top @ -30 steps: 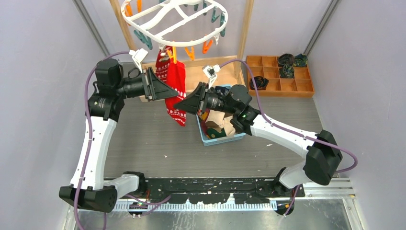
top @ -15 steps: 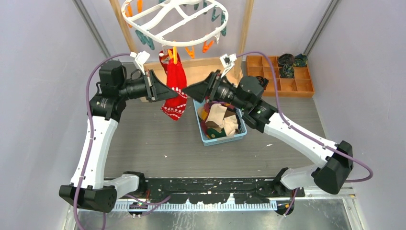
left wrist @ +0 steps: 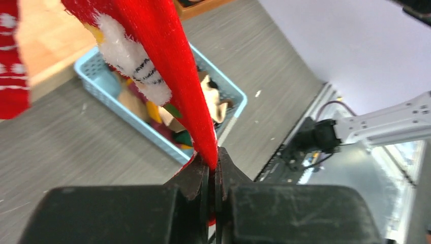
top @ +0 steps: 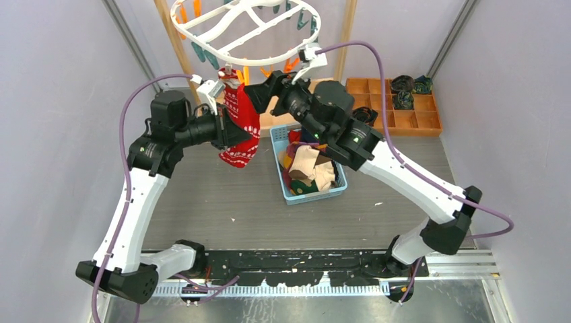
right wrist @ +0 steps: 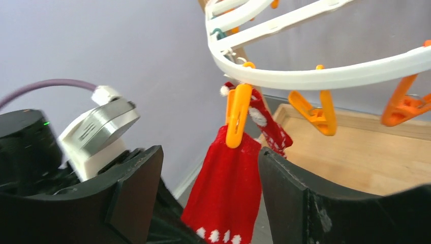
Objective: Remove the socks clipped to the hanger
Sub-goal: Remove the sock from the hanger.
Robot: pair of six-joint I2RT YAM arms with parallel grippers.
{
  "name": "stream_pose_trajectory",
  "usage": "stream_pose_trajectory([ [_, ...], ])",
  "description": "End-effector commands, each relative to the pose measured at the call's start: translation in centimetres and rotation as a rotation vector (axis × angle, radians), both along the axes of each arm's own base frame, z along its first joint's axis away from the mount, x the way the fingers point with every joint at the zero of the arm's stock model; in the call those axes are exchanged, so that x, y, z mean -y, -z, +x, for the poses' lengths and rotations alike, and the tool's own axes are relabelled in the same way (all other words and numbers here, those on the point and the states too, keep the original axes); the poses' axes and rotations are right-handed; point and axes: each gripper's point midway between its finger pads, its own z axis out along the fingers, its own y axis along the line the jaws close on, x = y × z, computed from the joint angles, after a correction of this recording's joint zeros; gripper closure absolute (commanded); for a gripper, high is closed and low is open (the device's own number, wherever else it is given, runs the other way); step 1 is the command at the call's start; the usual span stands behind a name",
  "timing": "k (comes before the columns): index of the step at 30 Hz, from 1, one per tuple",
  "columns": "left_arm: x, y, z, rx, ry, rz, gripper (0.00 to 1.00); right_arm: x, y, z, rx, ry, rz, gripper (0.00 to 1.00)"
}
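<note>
The white oval hanger (top: 246, 30) hangs at the top with orange and teal clips. Two red socks with white patterns (top: 246, 114) dangle from its near edge. My left gripper (top: 236, 132) is shut on the lower part of one; the left wrist view shows that red sock (left wrist: 167, 61) pinched between the jaws of the left gripper (left wrist: 213, 165). My right gripper (right wrist: 209, 151) is open, its fingers on either side of the sock's top (right wrist: 228, 188), just below the orange clip (right wrist: 236, 117) that holds it to the hanger ring (right wrist: 325, 76). The second red sock (right wrist: 269, 127) hangs behind.
A blue basket (top: 278, 165) holding several loose socks sits under the right arm. A wooden compartment tray (top: 394, 118) with dark socks lies at the back right. Wooden rack posts (top: 347, 40) and a wooden base (top: 276, 108) stand behind the hanger.
The left gripper has shut on the red sock and lifted it slightly. The right gripper has opened and risen from beside the sock to the orange clip.
</note>
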Motion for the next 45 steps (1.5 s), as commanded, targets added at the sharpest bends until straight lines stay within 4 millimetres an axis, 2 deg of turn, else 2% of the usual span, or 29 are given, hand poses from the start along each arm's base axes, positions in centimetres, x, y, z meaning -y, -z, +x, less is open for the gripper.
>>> stream_pose_trajectory([
  [1, -2.1, 0.0, 0.8, 0.197, -0.064, 0.202, 1.00, 0.2, 0.5, 1.9, 0.018, 0.104, -0.119, 0.26],
  [7, -3.7, -0.8, 2.5, 0.416, -0.096, 0.403, 1.00, -1.4, 0.0, 2.7, 0.009, 0.099, -0.141, 0.29],
  [11, -3.1, -1.7, 3.2, 0.585, -0.080, 0.490, 1.00, -2.1, -0.4, 3.1, 0.012, 0.114, -0.144, 0.29],
  [16, -2.5, -1.6, 3.0, 0.769, -0.050, 0.568, 1.00, -2.4, -1.2, 3.7, 0.024, 0.132, -0.149, 0.28],
  [24, -2.3, -2.2, 3.1, 0.926, -0.053, 0.640, 1.00, -3.4, -0.9, 4.9, 0.013, 0.149, -0.190, 0.28],
  [29, -1.9, -2.3, 3.2, 1.075, -0.032, 0.744, 1.00, -3.4, -0.6, 5.3, 0.001, 0.170, -0.195, 0.28],
  [36, -1.0, -1.0, 4.3, 1.322, 0.010, 1.005, 1.00, -2.7, -0.9, 5.1, -0.013, 0.188, -0.184, 0.27],
  [41, -0.5, -1.1, 5.7, 1.406, -0.012, 1.154, 1.00, -2.6, -1.5, 4.9, -0.011, 0.182, -0.179, 0.27],
  [45, -0.1, -2.3, 6.1, 1.482, -0.040, 1.238, 1.00, -2.7, -1.3, 5.2, -0.017, 0.192, -0.195, 0.27],
])
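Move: The right hand is open; the orange clip holding the red sock on the hanger's near rim lies about 7 cm ahead and 4 cm left of it, roughly level. An empty orange clip stands some 5 cm to the right of that clip, and the patterned sock hangs about 4 cm to its left and slightly lower. The left hand already grips the red sock; the same clip is about 9 cm ahead of it and 9 cm above. The left fingers keep their pinch on the red sock while that hand rolls about 100 degrees, clockwise seen from behind it, swings its fingertips more forward, and travels some 5 cm forward and slightly down. Meanwhile the right hand advances about 6 cm forward and left with a couple of small dips, levelling its fingers, open around the orange clip's line but not closing. ##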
